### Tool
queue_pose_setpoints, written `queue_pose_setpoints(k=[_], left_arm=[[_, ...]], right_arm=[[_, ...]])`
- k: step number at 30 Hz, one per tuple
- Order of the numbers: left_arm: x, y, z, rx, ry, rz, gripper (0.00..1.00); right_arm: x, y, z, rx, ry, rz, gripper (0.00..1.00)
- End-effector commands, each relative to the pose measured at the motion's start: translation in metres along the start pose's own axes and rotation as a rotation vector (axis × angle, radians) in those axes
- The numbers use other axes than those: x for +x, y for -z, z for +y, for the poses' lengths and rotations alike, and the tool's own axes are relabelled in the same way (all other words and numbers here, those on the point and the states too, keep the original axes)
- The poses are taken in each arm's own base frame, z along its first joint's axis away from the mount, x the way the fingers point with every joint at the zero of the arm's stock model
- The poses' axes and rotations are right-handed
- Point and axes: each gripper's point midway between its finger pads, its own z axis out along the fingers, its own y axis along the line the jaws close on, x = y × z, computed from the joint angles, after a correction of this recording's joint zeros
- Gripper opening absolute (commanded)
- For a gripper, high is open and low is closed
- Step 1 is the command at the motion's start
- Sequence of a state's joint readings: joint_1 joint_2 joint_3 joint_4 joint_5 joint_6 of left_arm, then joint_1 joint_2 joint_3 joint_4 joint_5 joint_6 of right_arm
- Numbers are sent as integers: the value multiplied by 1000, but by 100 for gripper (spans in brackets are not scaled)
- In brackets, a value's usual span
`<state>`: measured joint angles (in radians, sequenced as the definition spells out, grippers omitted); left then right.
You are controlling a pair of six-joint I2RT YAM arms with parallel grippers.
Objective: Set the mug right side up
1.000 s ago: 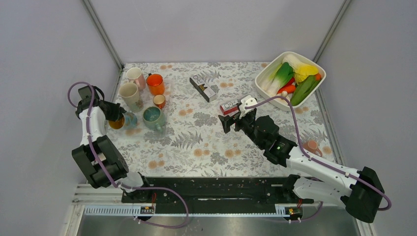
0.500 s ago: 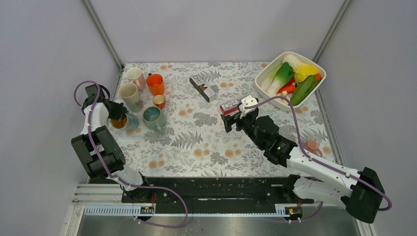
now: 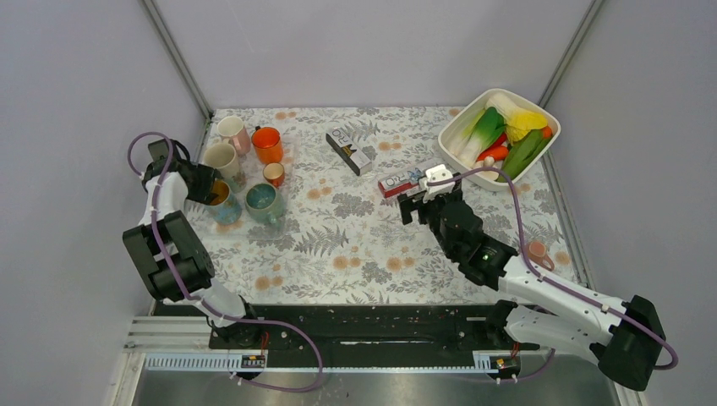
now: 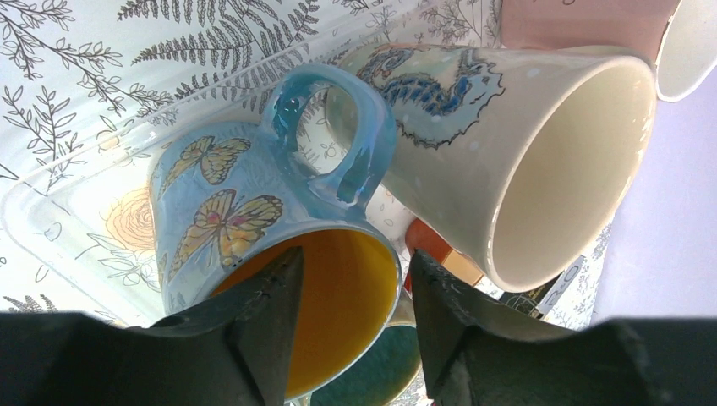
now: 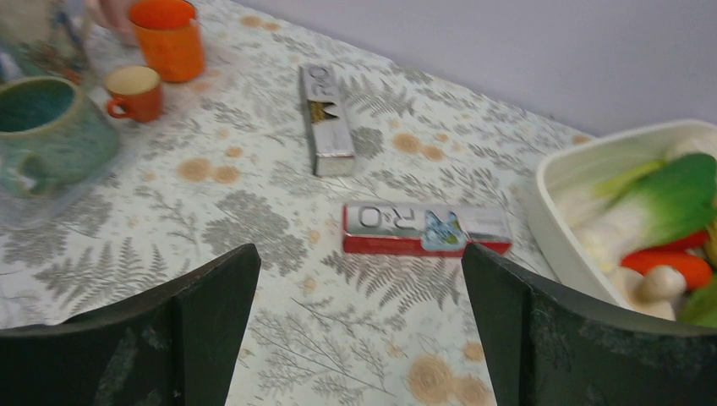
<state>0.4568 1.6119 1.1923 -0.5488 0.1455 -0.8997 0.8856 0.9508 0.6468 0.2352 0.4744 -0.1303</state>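
The mug (image 4: 228,211) is blue with butterflies and a yellow inside. It stands on the clear tray (image 4: 51,211) at the table's left, mouth up in the top view (image 3: 221,196). My left gripper (image 4: 355,321) straddles its rim and is open: one finger (image 4: 262,330) sits inside the mug and the other finger (image 4: 457,330) stands clear outside it. My right gripper (image 3: 416,205) hovers open over mid-table with nothing between its fingers.
Close around the mug on the tray stand a cream dragon mug (image 4: 507,144), a teal mug (image 3: 264,203), an orange mug (image 3: 267,144), a pink mug (image 3: 232,131) and a small orange cup (image 3: 274,174). A red box (image 5: 425,228), a silver box (image 3: 350,150), a white vegetable bin (image 3: 499,135) and a small pink mug (image 3: 536,251) lie to the right.
My left gripper's jaws have parted from the mug's rim, and the mug now rests on the tray near the cream mug. My right gripper has drifted slightly to the right.
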Motion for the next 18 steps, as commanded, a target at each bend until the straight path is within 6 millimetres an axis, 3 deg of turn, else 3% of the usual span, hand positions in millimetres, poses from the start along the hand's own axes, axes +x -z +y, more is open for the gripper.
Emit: queue_pose_setpoints(k=[1,6,10,18], left_arm=[[-17,30,-36,128,-8,-63,56],[-12,48,-45,181,-30,-51,68],[-6,71,-50,236,-66,-55,80],[8,108,-57,332,-180,-56,96]], right_arm=[[13,10,-76,380,-15,121,99],[55,34,-150,648,-220,249,99],[77,74,-211,900,-347,219,100],[137,168,-289,1365,-660,60,99]])
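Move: The upside-down pinkish mug lies about 34 cm to the right of my right hand, 3 cm back and some 20 cm below. From that hand, the red box lies roughly 17 cm straight ahead and the vegetable tray 29 cm ahead and 27 cm right. From my left hand, that mug is far off, about 77 cm right and 12 cm back; just below are the blue mug (3 cm back, 2 cm right), the cream mug (8 cm ahead) and the teal mug (3 cm back, 13 cm right). I sweep my right hand, still wide open, about 31 cm rightward towards the last upside-down mug, sinking some 8 cm and turning clockwise by roughly 70 degrees as it goes. Meanwhile my left fingers, already apart around the blue mug's rim, spread almost fully; that hand rises about 9 cm clear of it, its fingertips tilting up and forward. ##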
